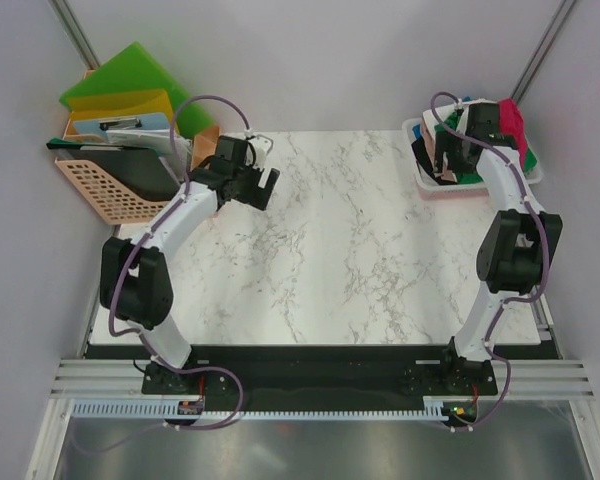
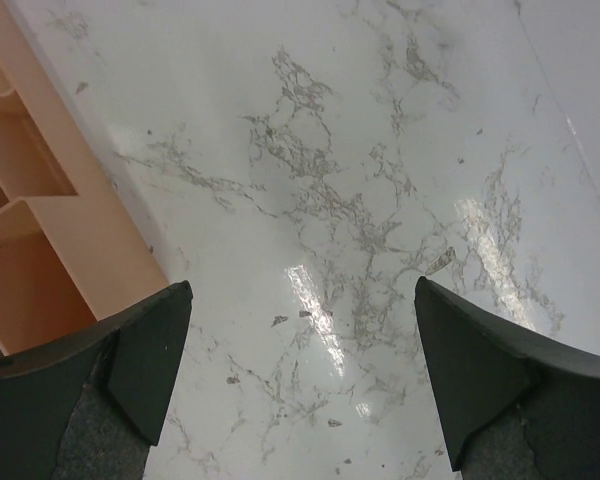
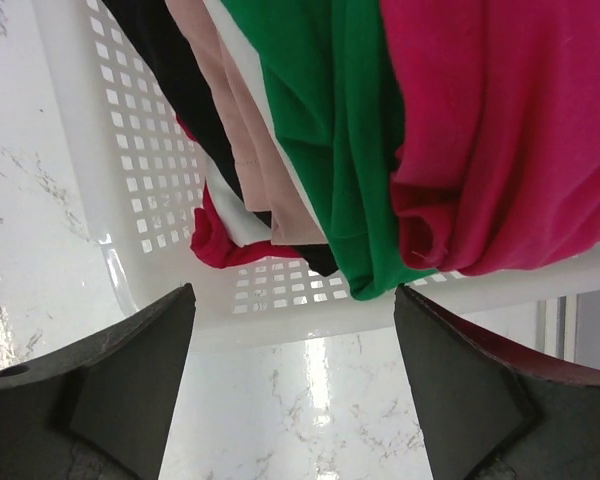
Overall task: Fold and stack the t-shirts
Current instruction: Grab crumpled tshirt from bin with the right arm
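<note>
Several t-shirts lie heaped in a white perforated basket [image 3: 150, 170] at the table's far right [image 1: 427, 182]. The crimson-pink one [image 3: 510, 130] is on top, hanging over the rim beside a green one [image 3: 330, 130]. Beige-pink [image 3: 242, 130], black [image 3: 165, 70] and white [image 3: 230, 210] ones lie under them. My right gripper [image 3: 292, 295] hangs open just in front of the basket's wall, nothing between its fingers; from above it sits over the basket [image 1: 445, 165]. My left gripper [image 2: 302, 285] stands open over bare marble just left of the table's middle.
An orange lattice basket [image 1: 110, 190] [image 2: 40, 250] stands at the back left, close to the left fingers. It holds green [image 1: 130, 75] and yellow [image 1: 120, 105] folders and dark items. The marble tabletop [image 1: 330, 260] lies between the arms. Wall poles rise at both back corners.
</note>
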You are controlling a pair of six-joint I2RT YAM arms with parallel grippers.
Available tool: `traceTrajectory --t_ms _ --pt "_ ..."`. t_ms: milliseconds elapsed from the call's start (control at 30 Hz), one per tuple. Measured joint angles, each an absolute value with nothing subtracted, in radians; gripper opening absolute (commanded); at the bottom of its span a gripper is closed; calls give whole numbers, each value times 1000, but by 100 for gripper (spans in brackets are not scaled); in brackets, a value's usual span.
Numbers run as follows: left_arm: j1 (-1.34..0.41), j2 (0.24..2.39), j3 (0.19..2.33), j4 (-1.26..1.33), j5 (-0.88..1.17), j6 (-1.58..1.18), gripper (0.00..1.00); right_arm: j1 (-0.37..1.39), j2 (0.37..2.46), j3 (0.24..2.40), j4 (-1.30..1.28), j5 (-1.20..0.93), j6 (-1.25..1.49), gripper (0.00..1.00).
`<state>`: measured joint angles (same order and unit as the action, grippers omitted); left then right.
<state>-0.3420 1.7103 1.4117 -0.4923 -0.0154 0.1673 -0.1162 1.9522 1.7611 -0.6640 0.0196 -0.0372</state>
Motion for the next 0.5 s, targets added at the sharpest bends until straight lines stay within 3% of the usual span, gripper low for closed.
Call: traceTrajectory --t_ms 267,500 --pt "-319 1500 1325 -419 51 173 100 -138 1833 1739 -560 58 -49 88" --pt "-322 1314 1169 -277 -9 208 100 -177 1957 1867 -484 57 -28 90"
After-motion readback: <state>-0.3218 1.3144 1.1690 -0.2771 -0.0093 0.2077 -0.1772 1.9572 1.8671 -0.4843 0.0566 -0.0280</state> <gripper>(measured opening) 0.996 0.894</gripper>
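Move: The red t-shirt lies on the right side of the bin, its middle some 6 cm ahead of the open right hand, about 6 cm to its right and 5 cm below. The green t-shirt is straight ahead, about 6 cm out and 6 cm down; the beige one is 4 cm left and 6 cm ahead, at about that height. From the left hand the red t-shirt is roughly 49 cm to the right, 11 cm farther out and 5 cm lower. Over the red t-shirt comes the right hand, untouching and with fingers kept wide: it first rises about 7 cm from above the near part of the bin, then swings forward and right, some 5 cm each way, the fingers tilting up about 15 degrees towards forward. The left hand, open and empty, lifts about 10 cm and draws back a little, away from the table and the peach organizer. ##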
